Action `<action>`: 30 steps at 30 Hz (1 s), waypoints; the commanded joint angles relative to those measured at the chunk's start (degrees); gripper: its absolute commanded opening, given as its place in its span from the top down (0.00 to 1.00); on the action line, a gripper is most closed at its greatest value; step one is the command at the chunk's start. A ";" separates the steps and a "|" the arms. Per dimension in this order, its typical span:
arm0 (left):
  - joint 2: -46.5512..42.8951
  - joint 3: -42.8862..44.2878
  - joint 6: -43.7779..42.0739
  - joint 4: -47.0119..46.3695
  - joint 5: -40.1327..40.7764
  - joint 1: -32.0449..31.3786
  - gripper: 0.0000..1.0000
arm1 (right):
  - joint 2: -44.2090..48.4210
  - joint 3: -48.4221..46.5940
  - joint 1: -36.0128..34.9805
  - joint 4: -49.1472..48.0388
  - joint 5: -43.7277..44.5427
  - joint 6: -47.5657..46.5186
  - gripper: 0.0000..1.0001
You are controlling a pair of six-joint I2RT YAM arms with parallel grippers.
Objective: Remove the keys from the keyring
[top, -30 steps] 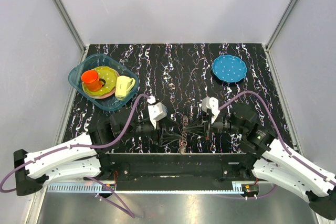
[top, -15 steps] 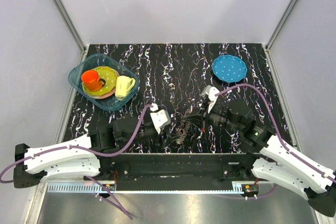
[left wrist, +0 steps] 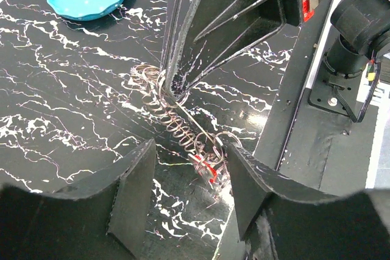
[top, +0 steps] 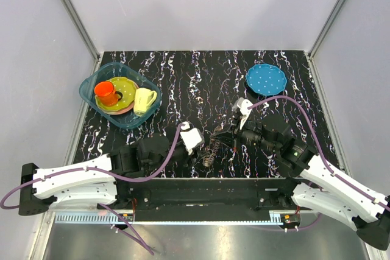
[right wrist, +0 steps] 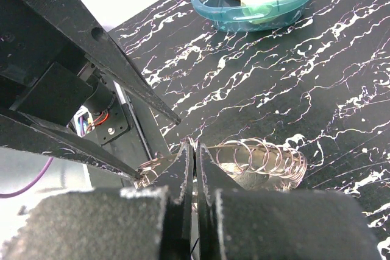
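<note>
The keyring (left wrist: 175,120) is a copper-coloured coil of wire rings, stretched slantwise high above the black marbled table. My right gripper (right wrist: 194,150) is shut on its upper end, and its dark fingers (left wrist: 183,53) reach down to the coil in the left wrist view. At the lower end hangs a tiny red key (left wrist: 209,170) among loose rings. My left gripper (left wrist: 192,168) is open, one finger on each side of the red key, which lies close to the right-hand finger. From above, the keyring (top: 209,150) sits between the left gripper (top: 200,149) and right gripper (top: 219,137).
A blue dotted plate (top: 265,79) lies at the back right. A clear blue tub (top: 90,80) at the back left holds an orange cup (top: 106,92), a cream cup (top: 144,100) and plates. The table's black front rail (top: 201,190) runs just in front of the keyring.
My left arm has reached right, bringing its gripper up to the keyring's lower end. My right gripper has shifted away from the front edge, taking the keyring with it.
</note>
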State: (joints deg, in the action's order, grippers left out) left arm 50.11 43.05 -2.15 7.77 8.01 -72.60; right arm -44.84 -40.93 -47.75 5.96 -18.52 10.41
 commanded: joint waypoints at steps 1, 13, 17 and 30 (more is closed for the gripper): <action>0.34 2.74 -1.28 -1.00 2.10 -0.35 0.47 | 0.98 -2.93 -0.33 -2.88 -0.54 0.48 1.00; -0.36 2.66 -1.28 -1.00 1.57 -0.26 0.65 | 1.60 -2.40 -0.33 -2.62 -2.30 -0.04 1.00; -1.06 2.83 -1.01 -0.57 2.71 -0.26 0.67 | 1.07 -2.14 -0.33 -2.27 -3.53 -0.57 1.00; -0.98 4.06 -0.48 2.60 1.92 -0.35 0.72 | 0.02 -2.05 -0.24 -1.91 -8.72 -1.19 1.00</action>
State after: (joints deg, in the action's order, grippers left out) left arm 48.84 44.21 -2.50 10.76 7.99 -73.06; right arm -44.91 -40.93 -47.72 6.13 -22.20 9.65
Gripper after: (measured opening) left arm 0.302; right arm 0.012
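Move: The keyring's red key, hanging at the coil's near end, lies just off the open left fingertips: about 2 cm to the right, 1 cm back and 2 cm lower. The middle of the keyring coil is some 5 cm right and 2 cm ahead of that hand, about level. From the right hand, already pinching the coil, the red key is roughly 6 cm back, 4 cm left and 3 cm below, with the coil's middle about 2 cm back, 1 cm left and 1 cm below. The left hand all but stays in place and closes its fingers from a bit over half open to under a third, around the near end of the coil where the red key hangs, then eases up and left by not quite 1 cm. The right hand keeps its shut pinch on the coil farther out and, late on, draws back about 1 cm towards the left fingers, turning some 5 degrees counter-clockwise. ##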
